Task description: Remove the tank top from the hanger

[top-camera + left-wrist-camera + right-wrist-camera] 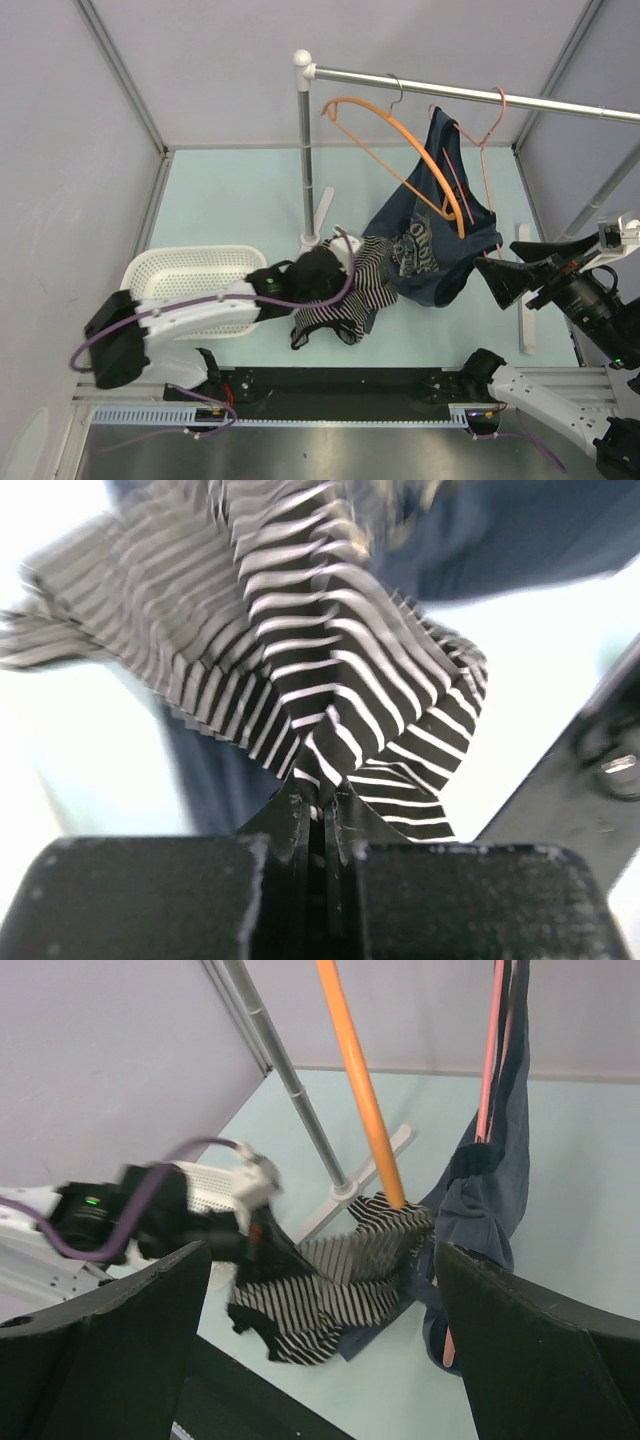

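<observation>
The striped tank top [345, 300] hangs bunched and stretched below the orange hanger [400, 135], which dangles tilted from the rail by its silver hook. My left gripper [335, 265] is shut on a fold of the tank top [330, 680], with the jaws pinched tight on the fabric [320, 798]. In the right wrist view the hanger's lower arm [365, 1100] ends at the top's upper edge [400, 1215]; I cannot tell whether it still catches the fabric. My right gripper [505, 265] is open and empty to the right of the clothes, with its jaws [320, 1350] wide apart.
A navy T-shirt [430, 240] hangs on a pink wire hanger [490, 140], right behind the tank top. The rack's upright pole [305, 150] and foot [322, 215] stand just behind my left gripper. A white basket [190, 275] sits at the left.
</observation>
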Motion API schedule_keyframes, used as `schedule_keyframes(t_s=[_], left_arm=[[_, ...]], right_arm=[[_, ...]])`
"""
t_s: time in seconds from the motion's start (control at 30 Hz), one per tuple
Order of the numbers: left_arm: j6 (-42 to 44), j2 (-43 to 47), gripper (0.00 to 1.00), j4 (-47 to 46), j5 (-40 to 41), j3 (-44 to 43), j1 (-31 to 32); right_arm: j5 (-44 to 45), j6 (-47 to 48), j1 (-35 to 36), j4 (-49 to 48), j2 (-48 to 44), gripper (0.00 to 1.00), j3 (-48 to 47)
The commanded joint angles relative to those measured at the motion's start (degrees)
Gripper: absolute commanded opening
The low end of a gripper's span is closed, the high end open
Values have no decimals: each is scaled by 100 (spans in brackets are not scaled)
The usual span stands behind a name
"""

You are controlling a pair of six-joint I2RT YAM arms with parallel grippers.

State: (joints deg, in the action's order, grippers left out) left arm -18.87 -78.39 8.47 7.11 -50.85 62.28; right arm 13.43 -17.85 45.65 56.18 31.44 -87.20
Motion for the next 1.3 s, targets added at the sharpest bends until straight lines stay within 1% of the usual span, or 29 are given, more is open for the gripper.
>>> schedule_keyframes(t_s=[0.0,0.03,0.07,0.1,0.13,0.17,0.23,0.27,0.3,0.37,0.4,0.47,0.5,0.57,0.6,0.7,0.77,0.87,0.97,1.0,1.07,1.1,1.2,1.27], left_arm=[[112,1517,3,435,-148,163,-453],[121,1720,1,715,-166,163,-549],[112,2157,0,891,-149,146,-759],[103,2344,0,1067,-62,67,-866],[77,2581,0,1443,43,-3,-989],[68,2957,0,1647,166,-82,-1233],[68,3363,0,2191,630,-424,-1481],[94,3522,0,2351,790,-574,-1726],[234,3819,0,2465,887,-906,-1841],[445,4015,0,2729,1195,-1268,-2008],[655,4094,0,2791,1326,-1661,-2018],[823,4069,0,3037,1722,-2094,-2027],[902,4016,0,3134,1897,-2505,-2027],[929,3989,0,3397,2301,-2876,-2027],[990,4024,0,3442,2373,-3113,-2018],[1122,4086,0,3451,2514,-3360,-2018],[1062,4130,0,3477,2558,-3370,-2027],[614,4183,0,3635,2646,-3160,-2018],[-332,4305,0,3837,3198,-2564,-2018],[-458,4349,0,3838,3548,-2396,-2027],[-625,4472,0,3663,3866,-1992,-2027],[-739,4508,0,3497,3989,-1642,-2027],[-741,4613,0,2970,4122,-981,-2053],[-732,4570,0,2749,4184,-604,-2246]], right_arm=[[212,203,58,-151,2,100,167],[230,211,58,-169,11,100,185],[230,211,67,-195,46,100,203],[221,211,67,-222,55,100,212],[187,211,67,-222,64,100,221],[169,211,76,-239,81,100,203],[212,238,76,-257,81,100,195],[247,246,76,-274,64,100,186],[283,273,76,-292,29,100,168],[397,299,76,-301,3,100,116],[432,325,93,-301,-6,100,107],[476,343,93,-284,11,100,28],[502,352,111,-283,11,100,-7],[494,352,102,-240,29,100,-78],[503,343,102,-231,20,100,-87],[511,317,102,-187,2,100,-78],[520,291,102,-152,2,100,-52],[511,273,120,-143,20,100,1],[503,264,111,-143,20,100,36],[485,247,111,-143,29,100,45],[450,229,111,-143,38,100,63],[450,220,111,-143,46,100,63],[380,168,111,-134,46,99,28],[362,132,111,-116,29,100,19]])
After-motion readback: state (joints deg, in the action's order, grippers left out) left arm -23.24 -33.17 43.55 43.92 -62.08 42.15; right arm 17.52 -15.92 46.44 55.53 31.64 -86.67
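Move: The striped tank top is already pinched in the left fingers, a little above the table. The white basket it goes to lies about 36 cm to this hand's left, some 2 cm nearer the base and 5 cm lower. The rack post's foot is some 14 cm ahead, 9 cm left and 9 cm below; the navy tank top hangs about 8 cm ahead, 14 cm right and 3 cm higher. From the right hand, the basket is roughly 56 cm left, 5 cm ahead and 36 cm below. Keeping its pinch on the striped tank top, the left hand lifts it clear in a fast arc, up about 34 cm and left some 30 cm, passing on the near side of the rack post. It then sinks some 14 cm over the basket side, having swung about 55 degrees counter-clockwise with its fingertips tipping up, fingers still shut. ##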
